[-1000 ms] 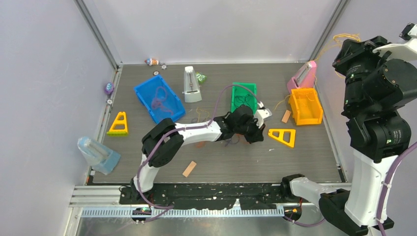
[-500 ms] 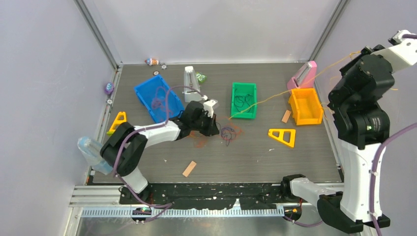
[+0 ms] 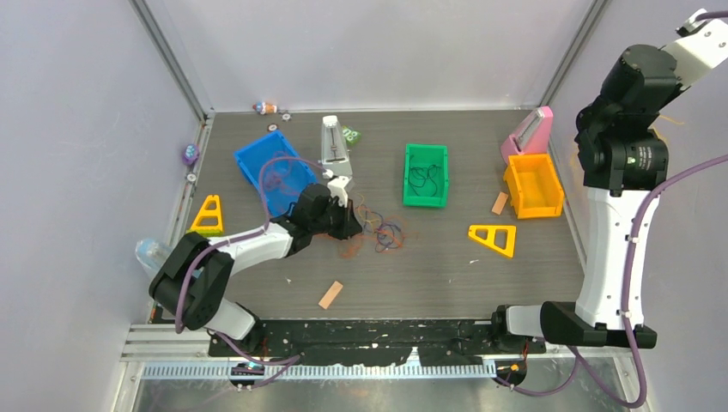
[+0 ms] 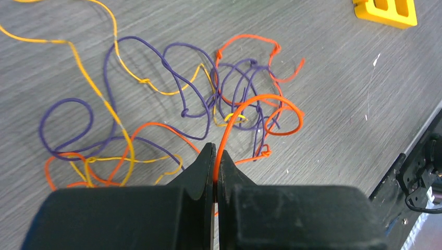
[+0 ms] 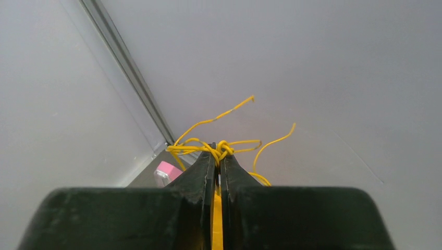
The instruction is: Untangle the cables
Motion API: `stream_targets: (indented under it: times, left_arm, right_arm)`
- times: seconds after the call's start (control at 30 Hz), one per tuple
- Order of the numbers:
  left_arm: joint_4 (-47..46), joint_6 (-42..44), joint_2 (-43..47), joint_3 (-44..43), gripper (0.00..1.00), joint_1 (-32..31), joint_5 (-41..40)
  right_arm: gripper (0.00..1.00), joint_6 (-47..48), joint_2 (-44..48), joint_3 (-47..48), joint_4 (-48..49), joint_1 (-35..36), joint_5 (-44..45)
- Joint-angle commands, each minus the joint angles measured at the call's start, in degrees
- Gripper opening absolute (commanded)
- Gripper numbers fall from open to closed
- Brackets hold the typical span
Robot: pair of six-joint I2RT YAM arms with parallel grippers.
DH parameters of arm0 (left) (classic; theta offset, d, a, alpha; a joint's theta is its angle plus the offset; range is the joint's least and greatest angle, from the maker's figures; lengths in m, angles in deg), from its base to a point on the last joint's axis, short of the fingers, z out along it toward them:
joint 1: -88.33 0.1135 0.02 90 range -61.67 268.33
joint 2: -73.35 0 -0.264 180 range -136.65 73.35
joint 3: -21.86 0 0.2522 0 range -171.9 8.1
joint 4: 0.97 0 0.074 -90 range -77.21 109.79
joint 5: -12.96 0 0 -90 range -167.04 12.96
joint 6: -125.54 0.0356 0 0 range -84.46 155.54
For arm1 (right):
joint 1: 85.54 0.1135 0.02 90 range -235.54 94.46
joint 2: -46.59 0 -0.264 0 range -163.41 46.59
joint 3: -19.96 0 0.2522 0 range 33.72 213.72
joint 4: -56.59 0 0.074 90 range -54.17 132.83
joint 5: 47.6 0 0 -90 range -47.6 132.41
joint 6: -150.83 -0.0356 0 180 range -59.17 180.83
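A loose tangle of thin cables [image 3: 382,233] lies on the grey table just right of my left gripper [image 3: 348,225]. The left wrist view shows purple [image 4: 177,78], orange-red [image 4: 260,99] and yellow [image 4: 83,78] strands looped over each other. My left gripper [image 4: 215,156] is low over the table and shut on an orange-red strand that arches up out of the pile. My right arm [image 3: 631,129] is raised high at the far right, its fingers hidden beneath it in the top view. In its wrist view my right gripper [image 5: 217,151] is shut on a knotted bunch of yellow cable [image 5: 224,147] in the air.
A blue bin [image 3: 276,176] and a green bin [image 3: 426,174] each hold a cable. An orange bin [image 3: 532,184] and a pink object [image 3: 528,133] stand at the right. Yellow triangles [image 3: 494,239] [image 3: 207,216], a wooden stick [image 3: 330,294] and a white metronome [image 3: 333,148] are also on the table.
My left arm drew back leftward from the table's middle and shut on the orange-red strand. My right arm swung a little lower, and the yellow cable stretched across the table half a second ago no longer shows there.
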Motion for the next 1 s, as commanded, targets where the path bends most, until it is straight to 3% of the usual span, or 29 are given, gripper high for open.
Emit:
stream_targets:
  times: [0.0, 0.37, 0.67, 0.97]
  left_arm:
    - [-3.4, -0.1, 2.9, 0.6, 0.0, 0.9, 0.1]
    - [-11.5, 1.0, 4.4, 3.5, 0.0, 0.8, 7.0]
    - [-16.1, 1.3, 3.9, 4.9, 0.0, 0.1, 10.6]
    - [-9.6, 0.1, 7.3, 3.9, 0.0, -0.1, 10.7]
  right_arm:
    - [0.05, -1.1, -0.9, 5.6, 0.3, -1.1, -3.4]
    - [0.05, -10.1, -5.6, 0.2, 0.3, -8.4, -12.2]
    - [0.05, -9.9, -11.4, 2.6, 0.9, -9.3, -15.8]
    - [0.05, -8.4, -13.9, 1.6, 2.2, -9.4, -18.6]
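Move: Ahead of the right hand, high up with the yellow cable still in its shut fingers, the orange box lies about 12 cm farther out, 8 cm to the left and some 48 cm below; the pink metronome stands 24 cm ahead, 11 cm left, and the wood block 7 cm ahead, 17 cm left. From the left hand, already pinching an orange cable, the tangled heap is level ahead, about 10 cm right and 7 cm below, with the green box 15 cm ahead and 20 cm right. Carrying the yellow cable, the right hand rises a touch, then swings forward about 10 cm while sinking some 8 cm towards the orange box's height, turning slightly, its grip kept. The left hand keeps its pinch on the orange cable and lifts it about 3 cm, easing back and to the right by roughly 2 cm as it tilts some 10 degrees. ##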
